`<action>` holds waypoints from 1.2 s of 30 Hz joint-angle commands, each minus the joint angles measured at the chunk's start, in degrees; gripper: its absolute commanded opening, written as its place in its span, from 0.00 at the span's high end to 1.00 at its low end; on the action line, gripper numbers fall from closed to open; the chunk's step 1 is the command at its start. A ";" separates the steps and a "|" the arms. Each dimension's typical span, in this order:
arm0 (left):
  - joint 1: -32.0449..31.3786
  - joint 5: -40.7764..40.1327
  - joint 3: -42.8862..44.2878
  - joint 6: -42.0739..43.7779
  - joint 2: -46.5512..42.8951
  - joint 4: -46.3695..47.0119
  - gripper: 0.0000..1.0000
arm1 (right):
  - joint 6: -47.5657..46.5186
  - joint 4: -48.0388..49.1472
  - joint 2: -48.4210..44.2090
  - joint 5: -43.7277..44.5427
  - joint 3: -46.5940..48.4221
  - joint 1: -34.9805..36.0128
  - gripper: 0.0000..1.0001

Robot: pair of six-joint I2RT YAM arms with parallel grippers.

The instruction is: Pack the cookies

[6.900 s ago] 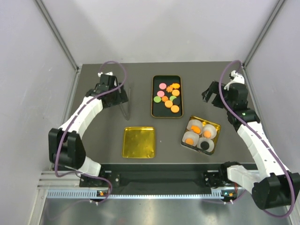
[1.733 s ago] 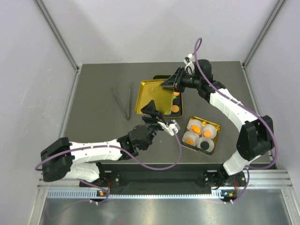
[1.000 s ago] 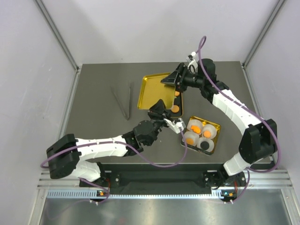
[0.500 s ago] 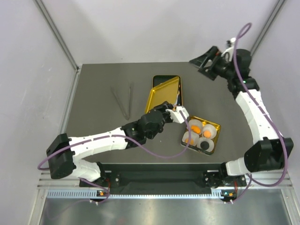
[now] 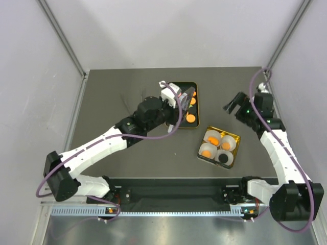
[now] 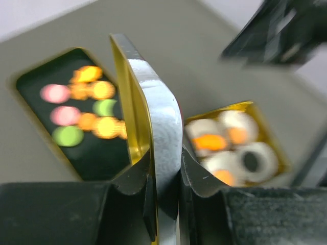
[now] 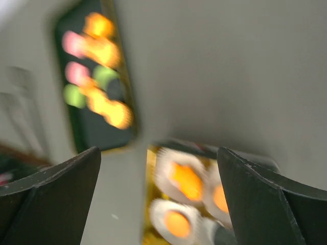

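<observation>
My left gripper (image 5: 175,103) is shut on the gold tin lid (image 5: 178,118) and holds it on edge above the left side of the black tray (image 5: 194,84). In the left wrist view the lid (image 6: 153,117) stands upright between my fingertips (image 6: 166,155). Orange, pink and green cookies (image 6: 84,104) lie in the black tray (image 6: 30,84); a few show from above (image 5: 190,118). My right gripper (image 5: 235,104) is open and empty, right of the tray and above the gold tin. Its wrist view is blurred, with both fingers wide apart (image 7: 161,191).
A gold tin (image 5: 234,137) near the front right holds several white paper cups (image 5: 212,137) with orange and black cookies inside; it also shows in the left wrist view (image 6: 245,106) and the right wrist view (image 7: 153,163). Tweezers (image 5: 124,99) lie left of the tray, mostly behind my left arm.
The lid left the table. My right gripper released it and pulled back to the right. My left gripper has swung the lid up on edge over the tray.
</observation>
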 commanded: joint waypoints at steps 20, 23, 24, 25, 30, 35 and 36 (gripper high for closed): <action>10.15 44.26 -12.16 -48.51 10.61 40.29 1.00 | -0.65 -7.28 -4.81 11.64 -15.07 -2.56 0.14; 11.20 44.35 -12.78 -48.16 9.73 39.07 1.00 | -0.73 -6.32 -3.84 11.29 -15.07 -2.56 0.17; 11.64 44.52 -12.95 -48.07 9.20 38.71 1.00 | -1.17 -5.88 -3.40 11.02 -15.33 -2.56 0.20; 12.00 44.70 -13.30 -48.07 8.94 38.53 1.00 | -1.44 -5.53 -2.70 10.67 -15.51 -2.56 0.20; 14.72 45.05 -14.36 -48.24 6.74 36.87 1.00 | -2.93 -3.07 0.90 8.30 -16.39 -2.56 0.29; 15.69 45.14 -14.63 -47.28 5.60 34.84 1.00 | -3.55 -1.66 2.93 6.10 -16.30 -2.56 0.38; 15.78 45.31 -14.71 -47.19 5.33 34.75 1.00 | -3.81 -1.57 3.10 6.01 -15.95 -2.56 0.40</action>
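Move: The tin with the paper cups lies about 12 cm back and 4 cm left of the open right hand, some 18 cm below; its near-right black cookie is roughly 18 cm back and 2 cm left. From the left hand, already holding the lid, the tin is about 7 cm back, 21 cm right and 26 cm down. The cookie tray is some 15 cm ahead and 2 cm right of the left hand, about 27 cm below. The right fingers come down around the tin's right wall near its far corner, one inside and one seemingly against the outside, after the hand drops about 15 cm and draws back 8 cm, tipping down and closing partway. The left hand keeps its grip on the lid's edge, turning it some 55 degrees, fingers tipping down, while swinging right, down and back; then it eases partly forward, left and up. ##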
